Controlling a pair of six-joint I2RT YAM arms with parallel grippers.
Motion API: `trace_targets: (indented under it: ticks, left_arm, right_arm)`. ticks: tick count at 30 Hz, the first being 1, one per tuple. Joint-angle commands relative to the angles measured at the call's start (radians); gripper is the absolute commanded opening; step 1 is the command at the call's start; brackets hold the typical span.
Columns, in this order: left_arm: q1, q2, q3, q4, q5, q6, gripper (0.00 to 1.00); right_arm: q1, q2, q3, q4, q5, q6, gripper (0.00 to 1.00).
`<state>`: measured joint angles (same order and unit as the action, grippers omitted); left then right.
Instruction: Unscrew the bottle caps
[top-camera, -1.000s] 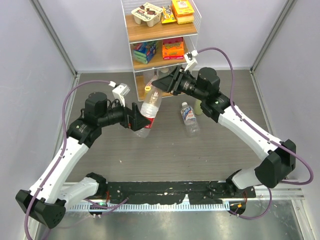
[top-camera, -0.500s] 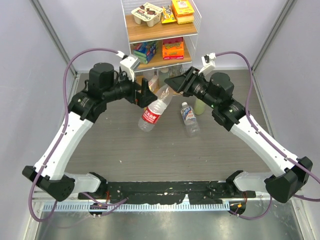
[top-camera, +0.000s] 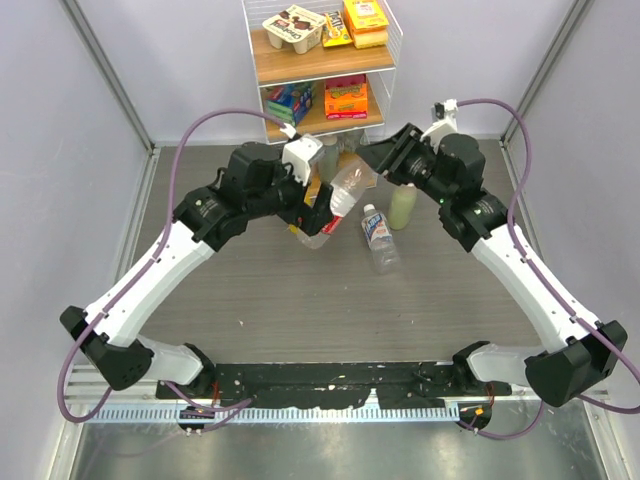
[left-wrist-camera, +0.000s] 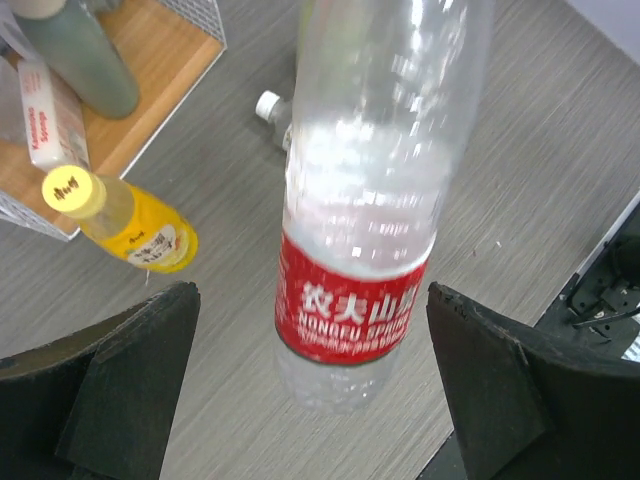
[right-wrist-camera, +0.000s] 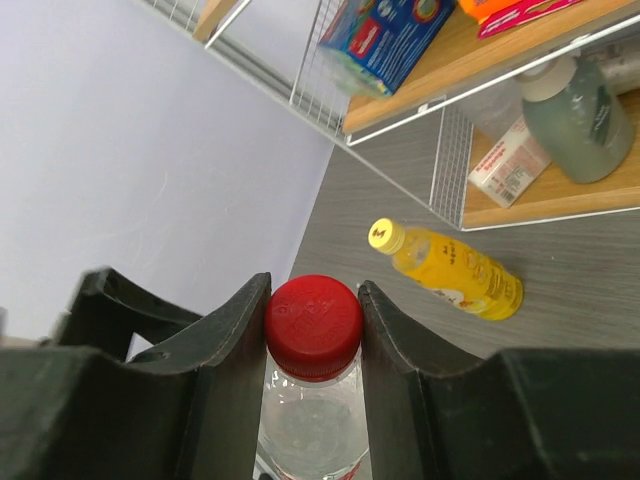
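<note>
A clear bottle with a red label (top-camera: 338, 204) hangs tilted above the table, and my right gripper (top-camera: 375, 166) is shut on its red cap (right-wrist-camera: 313, 322). My left gripper (left-wrist-camera: 312, 335) stands open around the bottle's lower half (left-wrist-camera: 352, 305); both fingers (left-wrist-camera: 130, 390) are well apart from it. Near the rack's foot lies the yellow juice bottle (left-wrist-camera: 140, 228) with its yellow cap (left-wrist-camera: 72, 190) on, also seen in the right wrist view (right-wrist-camera: 462, 272). The blue-white label bottle (top-camera: 378, 236) lies on the table with its white cap (left-wrist-camera: 268, 103) on.
A wire rack (top-camera: 325, 62) with wooden shelves of boxed goods stands at the back centre. A pale green bottle (top-camera: 403, 207) stands upright beside the lying bottle. On the rack's lowest shelf are a dark green bottle (left-wrist-camera: 75, 55) and a small packet.
My right arm has carried the red-label bottle back and to the right, toward the rack. My left jaws have stayed open and stand off the bottle. The right grip on the cap is unchanged.
</note>
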<state>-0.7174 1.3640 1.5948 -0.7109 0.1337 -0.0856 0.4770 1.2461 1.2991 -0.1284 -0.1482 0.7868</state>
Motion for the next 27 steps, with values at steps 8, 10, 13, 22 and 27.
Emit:
trace_targets:
  ticks: [8, 10, 13, 22, 27]
  left_arm:
    - [-0.02, -0.052, -0.176, 0.178, 0.003, -0.025, 1.0]
    - [-0.022, -0.045, -0.177, 0.189, 0.027, -0.029, 1.0]
    - [-0.036, -0.031, -0.164, 0.191, 0.04, -0.028, 0.98]
    - [-0.06, -0.043, -0.156, 0.182, 0.058, -0.009, 0.83]
    - [-0.066, -0.025, -0.153, 0.163, 0.057, -0.003, 0.67]
  right_arm:
    - [-0.048, -0.014, 0.016, 0.084, -0.134, 0.091, 0.02]
    - [-0.048, -0.013, 0.009, 0.085, -0.14, 0.092, 0.01]
    - [-0.049, -0.014, 0.002, 0.082, -0.143, 0.094, 0.02]
    - [-0.049, -0.013, -0.015, 0.088, -0.152, 0.098, 0.02]
    - [-0.049, -0.014, -0.017, 0.093, -0.157, 0.101, 0.02]
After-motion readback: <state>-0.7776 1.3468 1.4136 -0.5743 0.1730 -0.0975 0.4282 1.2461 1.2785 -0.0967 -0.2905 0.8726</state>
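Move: The red-capped bottle slants down, back and left from the right gripper, its cap pinched between those fingers and its middle about 9 cm below, 5 cm left and 4 cm back of them. From the open left gripper the bottle's middle lies some 5 cm right, 3 cm ahead and 4 cm lower. The yellow bottle stands about 28 cm ahead of the left hand and 5 cm left; the blue-label bottle lies some 24 cm ahead and 13 cm right, both far below. Bring the open left gripper straight down about 5 cm beside the hanging bottle, then ease it right and slightly back, some 2 cm, so the fingers straddle the bottle just above and along its red label. Start closing them there, by about a quarter of their opening. Keep the right fingers pinched on the cap, nearly in place, turning only a few degrees. ##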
